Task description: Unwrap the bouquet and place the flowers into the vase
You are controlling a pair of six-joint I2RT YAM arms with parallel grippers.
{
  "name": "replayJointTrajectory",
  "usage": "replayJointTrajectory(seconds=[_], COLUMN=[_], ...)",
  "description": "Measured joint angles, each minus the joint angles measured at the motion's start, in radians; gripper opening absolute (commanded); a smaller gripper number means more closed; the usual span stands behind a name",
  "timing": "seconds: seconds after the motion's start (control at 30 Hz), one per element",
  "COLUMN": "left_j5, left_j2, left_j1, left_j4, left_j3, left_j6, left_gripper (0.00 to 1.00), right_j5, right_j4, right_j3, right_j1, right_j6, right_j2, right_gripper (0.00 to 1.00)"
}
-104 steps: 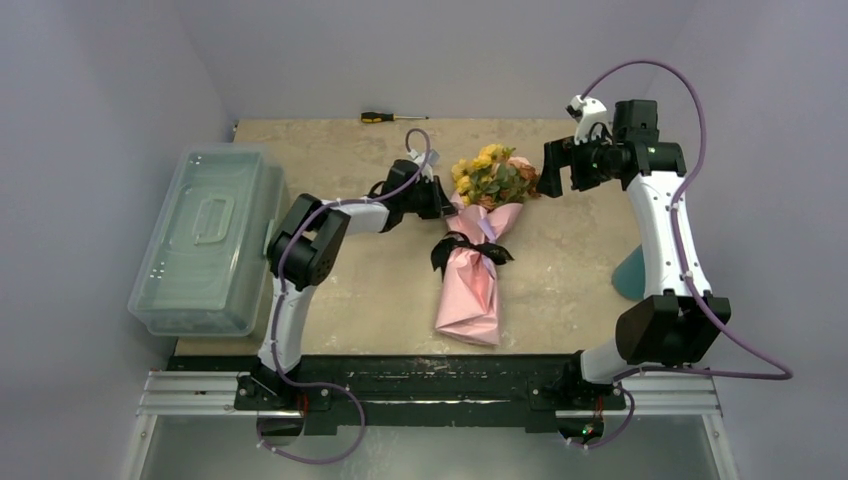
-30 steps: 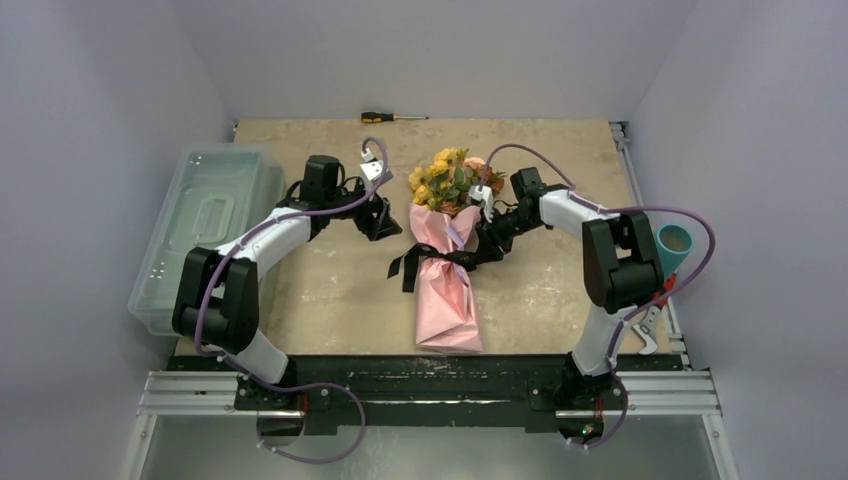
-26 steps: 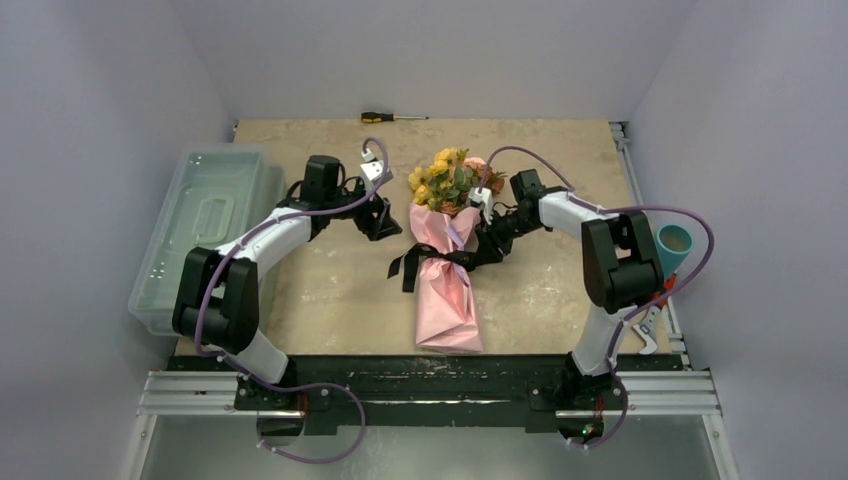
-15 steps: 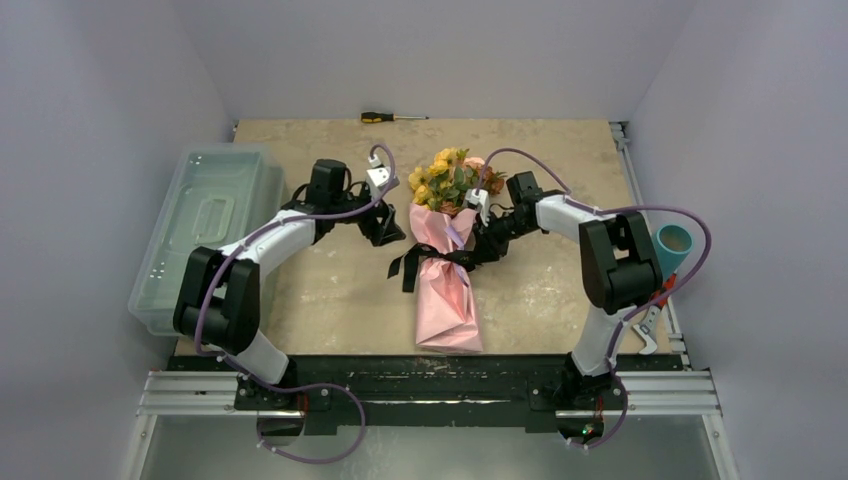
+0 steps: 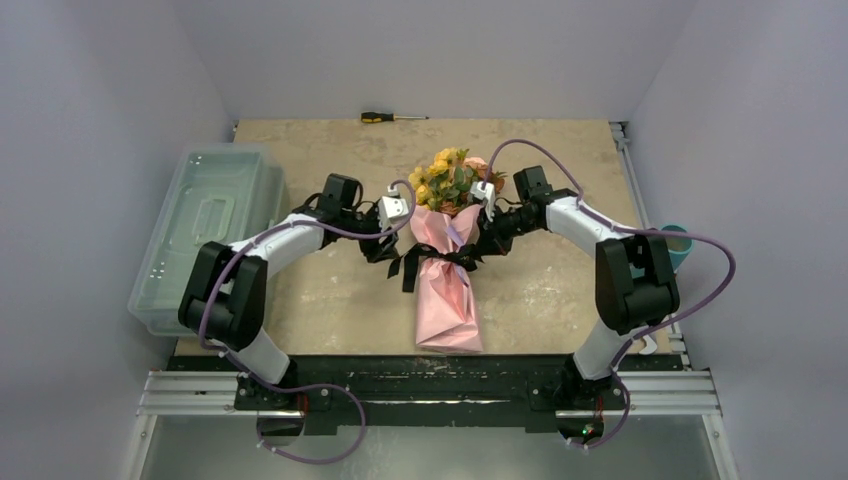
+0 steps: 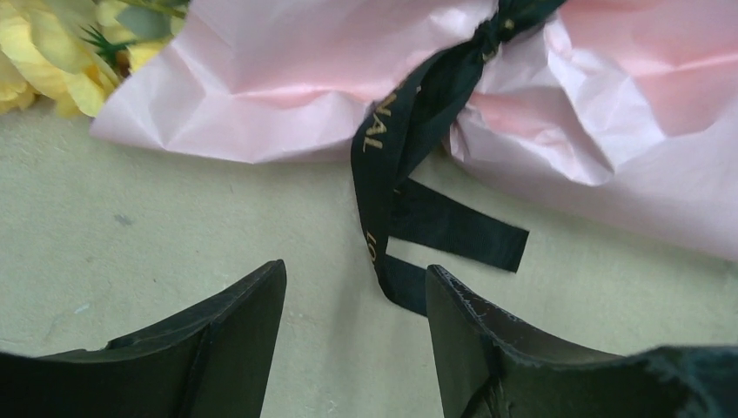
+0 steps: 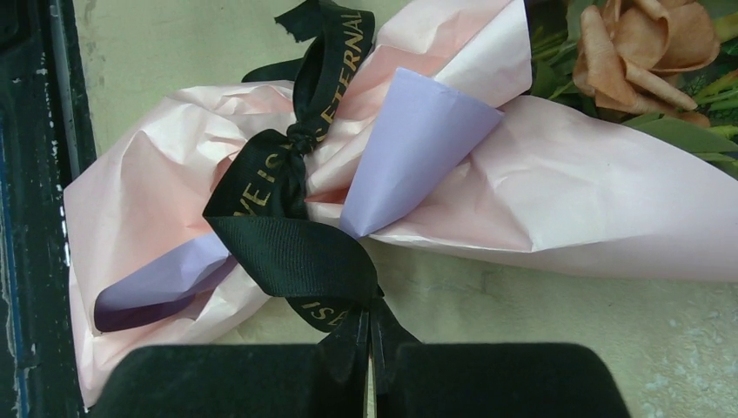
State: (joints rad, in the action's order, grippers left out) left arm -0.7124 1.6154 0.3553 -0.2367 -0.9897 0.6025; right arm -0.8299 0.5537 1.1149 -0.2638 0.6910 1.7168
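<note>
The bouquet (image 5: 447, 285) lies on the table, its pink cone pointing toward the arms and the flowers (image 5: 450, 180) at the far end. A black ribbon (image 5: 440, 258) ties its waist. My right gripper (image 7: 370, 338) is shut on a loop of the ribbon (image 7: 291, 239) beside the lilac fold (image 7: 409, 144); a peach rose (image 7: 640, 39) shows at the top right. My left gripper (image 6: 355, 292) stands open just above the table, with the loose ribbon tail (image 6: 409, 287) against its right finger. The teal vase (image 5: 680, 245) peeks out behind the right arm.
A translucent lidded plastic box (image 5: 205, 240) stands at the left edge of the table. A screwdriver (image 5: 392, 117) lies at the far edge. The black rail (image 5: 420, 375) with the arm bases runs along the near edge.
My right gripper has closed on the ribbon loop. The left gripper has moved to the ribbon's tail and narrowed a little. The bouquet has not moved.
</note>
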Motion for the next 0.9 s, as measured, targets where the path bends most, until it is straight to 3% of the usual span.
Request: replayJointTrajectory(seconds=[0.3,0.53,0.9], left_j5=[0.077,0.118,0.164], left_j2=[0.036,0.032,0.034], left_j1=[0.072,0.152,0.191], left_j4=[-0.024,0.099,0.235], left_j3=[0.021,0.032,0.032], left_j6=[0.145,0.117,0.046], left_gripper=[0.50,0.43,0.33], right_j5=[0.001,0.001,0.001], right_j4=[0.003,0.006,0.009], right_j3=[0.000,0.000,0.000], right_j1=[0.000,0.000,0.000], right_j6=[-0.034,-0.046,-0.055], right_j2=[0.000,0.000,0.000], right_gripper=[0.00,0.00,0.00])
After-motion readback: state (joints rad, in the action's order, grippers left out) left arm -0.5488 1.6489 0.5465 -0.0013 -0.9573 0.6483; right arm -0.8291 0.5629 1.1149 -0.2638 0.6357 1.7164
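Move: The black ribbon's left tail lies some 5 cm to the right of my left hand, about 1 cm back and 5 cm lower. The ribbon's knot is roughly 10 cm to my left hand's right and level with it fore and aft, about 4 cm lower; the flowers are around 16 cm ahead of it and 13 cm to its right, some 3 cm lower. From my right hand, that left tail lies about 13 cm to the left, 1 cm back and 4 cm lower. I dip my left hand about 3 cm, then sweep it some 6 cm to the right while it climbs back to its starting height, bringing the fingers over the ribbon's left tail and close to the knot. On the way I narrow the fingers to a partial opening, still unclosed, and roll the wrist about 15 degrees. My shut right fingers stay in place and keep hold of the ribbon on its right side. ##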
